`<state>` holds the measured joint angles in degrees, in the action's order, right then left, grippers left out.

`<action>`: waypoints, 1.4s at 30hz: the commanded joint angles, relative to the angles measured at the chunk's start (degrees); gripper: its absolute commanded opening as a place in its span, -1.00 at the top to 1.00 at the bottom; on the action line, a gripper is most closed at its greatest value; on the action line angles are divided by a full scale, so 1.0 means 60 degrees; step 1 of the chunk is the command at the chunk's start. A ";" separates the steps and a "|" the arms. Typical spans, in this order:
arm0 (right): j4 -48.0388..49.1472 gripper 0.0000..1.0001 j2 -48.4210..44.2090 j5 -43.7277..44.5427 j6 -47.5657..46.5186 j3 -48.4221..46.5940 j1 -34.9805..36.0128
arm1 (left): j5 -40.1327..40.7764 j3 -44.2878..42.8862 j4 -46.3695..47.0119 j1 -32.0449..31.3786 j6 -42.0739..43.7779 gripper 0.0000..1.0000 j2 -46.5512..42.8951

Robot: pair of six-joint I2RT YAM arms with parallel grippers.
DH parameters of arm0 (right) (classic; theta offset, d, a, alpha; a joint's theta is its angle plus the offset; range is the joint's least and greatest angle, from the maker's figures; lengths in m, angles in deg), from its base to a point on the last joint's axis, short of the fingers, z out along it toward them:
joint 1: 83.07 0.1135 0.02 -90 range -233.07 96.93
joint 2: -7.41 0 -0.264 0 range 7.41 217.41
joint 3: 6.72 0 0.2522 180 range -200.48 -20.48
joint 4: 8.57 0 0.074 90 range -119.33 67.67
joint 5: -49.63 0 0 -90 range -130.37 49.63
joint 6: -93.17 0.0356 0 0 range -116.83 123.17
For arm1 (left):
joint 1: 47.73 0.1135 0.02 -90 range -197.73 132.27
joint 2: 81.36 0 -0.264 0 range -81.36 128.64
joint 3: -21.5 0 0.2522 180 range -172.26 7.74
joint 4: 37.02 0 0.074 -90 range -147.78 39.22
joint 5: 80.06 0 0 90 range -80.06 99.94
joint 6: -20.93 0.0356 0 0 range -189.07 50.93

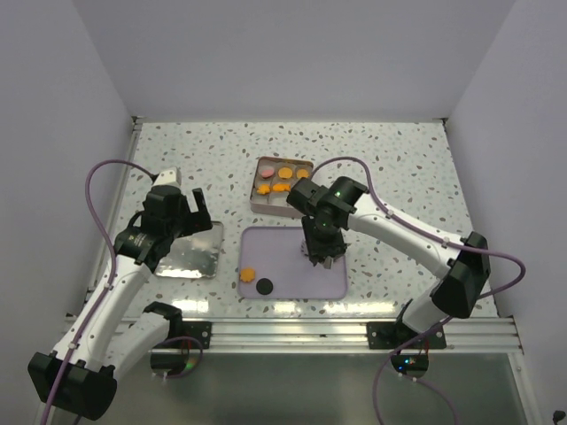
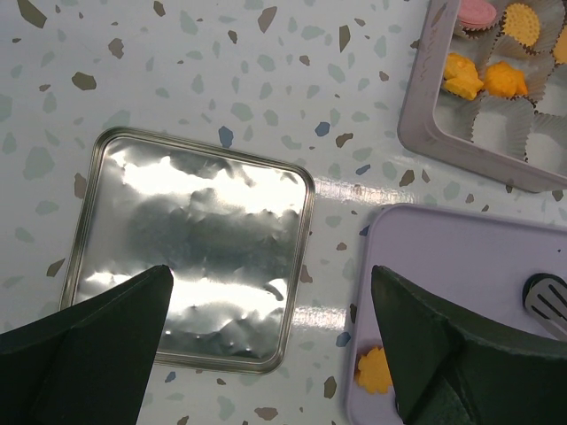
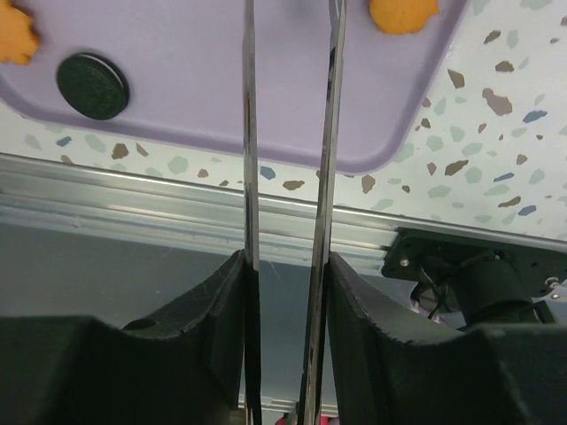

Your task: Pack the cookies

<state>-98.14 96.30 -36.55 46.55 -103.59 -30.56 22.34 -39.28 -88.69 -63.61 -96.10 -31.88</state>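
The square tin (image 1: 257, 200) holds a pink cookie (image 1: 266, 173) and several orange cookies (image 1: 283, 187) in white cups. On the lavender tray (image 1: 292, 243) lie an orange cookie (image 1: 248, 275) and a black cookie (image 1: 263, 286). My right gripper (image 1: 323, 254) hovers over the tray, shut on metal tongs (image 3: 251, 133). In the right wrist view a third orange cookie (image 3: 403, 13) lies beside the tong blades; their tips are out of view. My left gripper (image 2: 272, 274) is open and empty over the tin lid (image 2: 190, 257).
The shiny lid (image 1: 190, 251) lies flat left of the tray. An aluminium rail (image 1: 354, 332) runs along the near table edge. White walls enclose the speckled table on three sides. A tong tip (image 2: 547, 299) shows over the tray in the left wrist view.
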 commanded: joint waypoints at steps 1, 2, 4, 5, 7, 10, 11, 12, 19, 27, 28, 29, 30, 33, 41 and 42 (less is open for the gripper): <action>-0.0517 0.24 0.0288 0.0564 -0.0241 -0.1409 0.0023 | 0.0130 -0.0043 0.0151 -0.0034 -0.0095 -1.00 -0.0013; -0.0650 0.24 0.0507 0.0682 -0.0285 -0.1731 0.0037 | 0.0130 -0.0058 0.0151 -0.0020 -0.0095 -1.00 -0.0013; -0.1029 0.25 0.0727 0.1018 -0.0403 -0.2741 0.0008 | 0.0130 -0.0058 0.0151 -0.0034 -0.0095 -1.00 -0.0013; -0.1162 0.25 0.0873 0.1136 -0.0461 -0.3093 -0.0007 | 0.0130 -0.0043 0.0151 -0.0034 -0.0095 -1.00 -0.0028; -0.1514 0.25 0.1313 0.1385 -0.0608 -0.4089 -0.0109 | 0.0130 -0.0043 0.0166 -0.0034 -0.0095 -1.00 -0.0013; -0.1647 0.25 0.1841 0.1488 -0.0886 -0.5087 -0.0473 | 0.0130 -0.0043 0.0181 -0.0034 -0.0095 -1.00 0.0016; -0.1647 0.25 0.1958 0.1488 -0.0959 -0.5277 -0.0592 | 0.0115 -0.0043 0.0166 -0.0034 -0.0095 -1.00 0.0016; -0.1618 0.24 0.2234 0.1459 -0.1090 -0.5642 -0.0709 | 0.0101 -0.0029 0.0166 -0.0034 -0.0095 -1.00 0.0045; -0.1033 0.25 0.3144 0.1021 -0.1516 -0.6421 -0.1880 | -0.0002 -0.0043 0.0181 -0.0034 -0.0051 -1.00 0.0090; -0.0827 0.25 0.3951 0.0683 -0.1926 -0.6642 -0.2350 | -0.0017 -0.0043 0.0181 -0.0034 -0.0037 -1.00 0.0206; -0.0769 0.26 0.3995 0.0654 -0.1941 -0.6612 -0.2365 | 0.0012 -0.0043 0.0181 -0.0034 -0.0051 -1.00 0.0207; -0.0739 0.25 0.4068 0.0624 -0.1970 -0.6511 -0.2380 | 0.0027 -0.0043 0.0181 -0.0034 -0.0051 -1.00 0.0207; -0.0623 0.26 0.4112 0.0581 -0.1970 -0.6466 -0.2394 | 0.0042 -0.0043 0.0195 -0.0020 -0.0066 -1.00 0.0207; -0.0578 0.26 0.4316 0.0522 -0.2029 -0.6480 -0.2438 | 0.0057 -0.0058 0.0181 -0.0034 -0.0066 -1.00 0.0236; -0.0636 0.24 0.4771 0.0463 -0.2234 -0.6934 -0.2760 | 0.0086 -0.0043 0.0166 -0.0034 -0.0081 -1.00 0.0309; -0.0651 0.24 0.4800 0.0448 -0.2234 -0.6963 -0.2790 | 0.0086 -0.0058 0.0181 -0.0034 -0.0095 -1.00 0.0324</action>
<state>-99.58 125.17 -33.14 34.57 -142.08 -46.40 22.32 -39.28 -88.69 -63.61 -96.08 -30.14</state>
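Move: The right hand already pinches the black cookie low over the purple tray. The empty cup at the right end of the box's middle row lies about 19 cm ahead of it and 3 cm to its left, nearly level. The orange cookie beside that cup is 5 cm farther left; the round yellow cookie behind it is about 4 cm farther out. Another yellow cookie lies 6 cm to the hand's right, 1 cm back. From the left hand the cup is some 8 cm ahead, 29 cm right, 15 cm below. Keeping its pinch on the black cookie, the right hand carries it up off the tray and forward in an arc, about 9 cm up and 19 cm out, swinging left and partly back, then sinks some 8 cm towards the empty middle-row cup. The fingertips tilt forward by about 15 degrees on the way and come halfway back towards upright. ##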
